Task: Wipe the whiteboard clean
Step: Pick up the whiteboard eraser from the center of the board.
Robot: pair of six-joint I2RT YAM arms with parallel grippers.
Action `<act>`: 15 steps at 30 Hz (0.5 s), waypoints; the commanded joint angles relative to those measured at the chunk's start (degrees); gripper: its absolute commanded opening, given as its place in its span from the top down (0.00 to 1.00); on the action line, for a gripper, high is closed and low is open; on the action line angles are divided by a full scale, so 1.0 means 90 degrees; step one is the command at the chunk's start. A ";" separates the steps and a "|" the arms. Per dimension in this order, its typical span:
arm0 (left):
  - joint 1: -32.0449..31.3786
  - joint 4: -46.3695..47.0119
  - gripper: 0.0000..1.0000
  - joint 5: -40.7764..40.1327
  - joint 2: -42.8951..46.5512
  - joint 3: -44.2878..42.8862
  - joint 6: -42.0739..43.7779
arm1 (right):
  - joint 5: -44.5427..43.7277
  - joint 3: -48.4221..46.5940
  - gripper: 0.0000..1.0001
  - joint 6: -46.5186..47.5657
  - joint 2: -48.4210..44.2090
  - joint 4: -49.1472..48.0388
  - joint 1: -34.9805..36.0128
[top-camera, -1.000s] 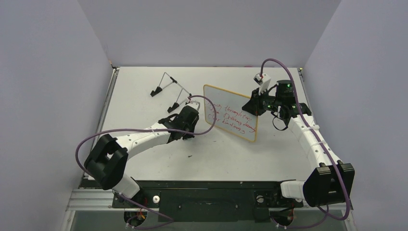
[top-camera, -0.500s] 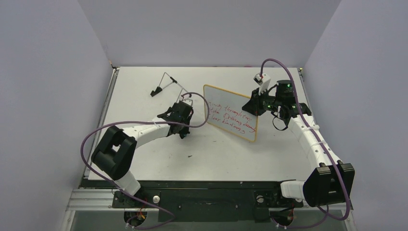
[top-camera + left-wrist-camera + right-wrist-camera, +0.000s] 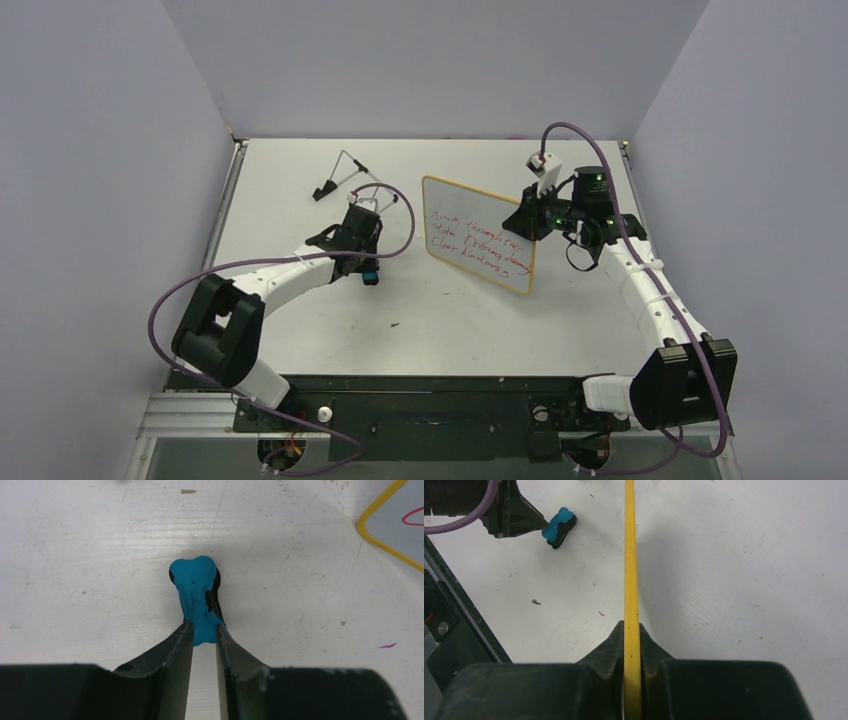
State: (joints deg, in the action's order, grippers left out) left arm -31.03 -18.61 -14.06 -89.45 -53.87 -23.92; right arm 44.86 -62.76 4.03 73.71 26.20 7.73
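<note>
The whiteboard stands upright on edge at mid-table, with red handwriting on the face turned toward the left arm. My right gripper is shut on its right edge; in the right wrist view the yellow rim runs straight up from between the closed jaws. My left gripper is left of the board and apart from it. Its jaws stand narrow and pinch the near end of a small blue eraser, which has a black underside. A corner of the board shows at the upper right of the left wrist view.
A thin wire stand with black feet sits at the back left of the white table, just behind the left gripper. Small specks and pink marks dot the table surface. Grey walls enclose the table on three sides.
My left gripper has drawn back leftward from the board's face toward the wire stand, and the blue eraser now shows at its tips. The right gripper and board have not moved.
</note>
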 commanded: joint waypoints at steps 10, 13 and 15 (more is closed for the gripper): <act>0.0011 -0.0415 0.60 -0.0298 -0.0339 -0.0632 -0.0353 | -0.0018 -0.0004 1.00 0.0176 0.0017 -0.0202 0.0089; 0.0010 -0.0444 0.58 -0.0313 -0.0636 -0.0799 -0.0474 | -0.0002 -0.0004 1.00 0.0185 0.0021 -0.0205 0.0091; 0.0002 -0.0423 0.58 -0.0295 -0.0831 -0.0899 -0.0520 | 0.0013 -0.0001 1.00 0.0191 0.0027 -0.0196 0.0087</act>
State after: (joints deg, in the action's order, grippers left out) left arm -31.03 -21.47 -15.64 -94.11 -58.30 -26.63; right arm 44.82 -62.76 4.89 73.84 26.22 8.29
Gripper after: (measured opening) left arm 0.415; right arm 0.018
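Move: The left hand, almost shut, hangs just above the near end of the whiteboard eraser lying on the table; the eraser's middle is about 3 cm ahead, level sideways and some 3 cm below. From that hand the empty stand is roughly 27 cm ahead and 3 cm left, and the raised whiteboard's middle about 27 cm right, 3 cm ahead and 10 cm up. From the right hand, which grips the board's edge, the eraser lies about 38 cm left, 2 cm ahead and 19 cm below. The left hand first opens its fingers, from nearly shut to a little under half open, lifting barely half a centimetre over the near half of the eraser. With the fingers spread wider than the eraser it then turns downward, sinking about 1.5 cm and easing some 1 cm forward towards the eraser's middle, so that the tips come to either side of the near half, without closing yet. ##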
